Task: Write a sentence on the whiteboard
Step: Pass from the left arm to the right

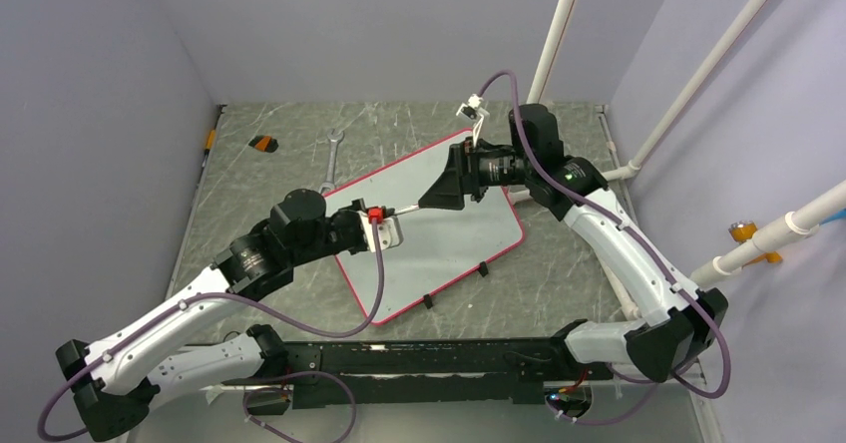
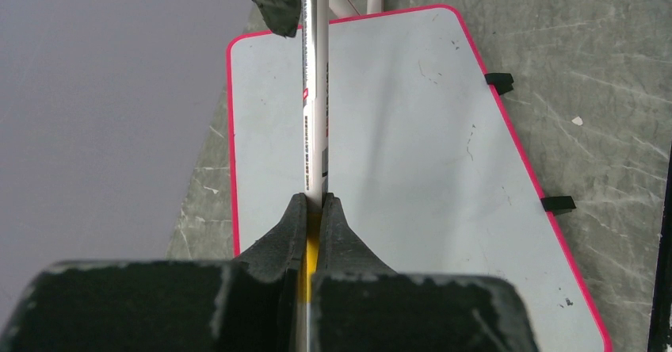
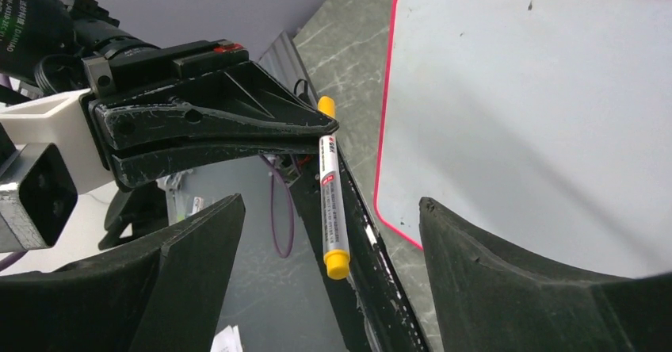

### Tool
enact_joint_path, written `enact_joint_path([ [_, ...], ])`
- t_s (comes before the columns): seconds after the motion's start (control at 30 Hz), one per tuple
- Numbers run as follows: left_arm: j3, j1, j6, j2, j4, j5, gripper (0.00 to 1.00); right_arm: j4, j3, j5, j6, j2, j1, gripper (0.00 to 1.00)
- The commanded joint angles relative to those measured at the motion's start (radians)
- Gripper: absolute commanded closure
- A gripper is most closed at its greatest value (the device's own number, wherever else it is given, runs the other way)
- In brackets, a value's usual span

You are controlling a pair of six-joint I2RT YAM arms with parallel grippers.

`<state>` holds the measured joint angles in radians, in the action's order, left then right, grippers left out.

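Note:
The whiteboard (image 1: 459, 248) (image 2: 412, 154) (image 3: 539, 106) lies tilted on the table, pale with a red rim. The sentence is out of view; the board surface that shows bears only small specks. My left gripper (image 1: 397, 221) (image 2: 315, 199) (image 3: 321, 126) is shut on a slim yellow-and-white marker pen (image 1: 410, 210) (image 2: 315, 90) (image 3: 333, 209), holding it above the board. My right gripper (image 1: 423, 206) (image 3: 331, 201) faces it and stands open. The pen's yellow capped end hangs between its fingers, touching neither one.
A wrench (image 1: 332, 154) and a small orange-and-black object (image 1: 263, 144) lie on the table behind the board. Black clips (image 1: 427, 301) (image 2: 559, 204) sit on the board's near edge. White pipes (image 1: 559, 34) rise at the back right. A black rail (image 1: 439, 355) spans the front.

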<state>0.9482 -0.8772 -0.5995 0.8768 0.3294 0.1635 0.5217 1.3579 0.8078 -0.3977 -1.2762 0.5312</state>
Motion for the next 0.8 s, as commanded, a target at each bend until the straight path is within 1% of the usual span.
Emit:
enact_joint_path([
  [0.0,-0.017,0.007,0.021,0.005,-0.061,0.034,1.0,-0.043,-0.03,0.073,0.022,-0.002,0.001,0.21],
  [0.33,-0.02,0.009,0.032,0.022,-0.058,0.053,1.0,-0.075,-0.06,0.102,0.015,-0.047,0.006,0.33],
  [0.57,-0.047,0.009,0.052,0.009,-0.09,0.067,1.0,-0.078,-0.053,0.105,0.003,-0.092,0.033,0.48],
  [0.77,-0.065,0.009,0.059,0.008,-0.107,0.055,1.0,-0.105,-0.04,0.098,-0.008,-0.124,0.058,0.49],
])
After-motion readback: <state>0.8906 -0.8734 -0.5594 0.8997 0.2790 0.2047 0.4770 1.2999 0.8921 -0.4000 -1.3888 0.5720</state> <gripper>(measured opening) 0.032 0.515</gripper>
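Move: My left hand holds the marker by its yellow cap, its body reaching out to the right. From my right hand the marker's middle lies about 4 cm left, 1 cm back and 3 cm below, with the left gripper some 7 cm left, 1 cm back and 4 cm down. From my left hand, the marker's middle is about 3 cm right, 1 cm ahead and 1 cm up. The whiteboard's middle lies roughly 25 cm below that hand, 4 cm right and 2 cm back. I bring my open right fingers down about 4.5 cm and 2.5 cm left along the marker's body towards my left gripper, tipping slightly and narrowing the gap from wide to about half open, one finger above the marker and one below. My left hand keeps its grip on the cap and sinks some 2.5 cm, edging right. ##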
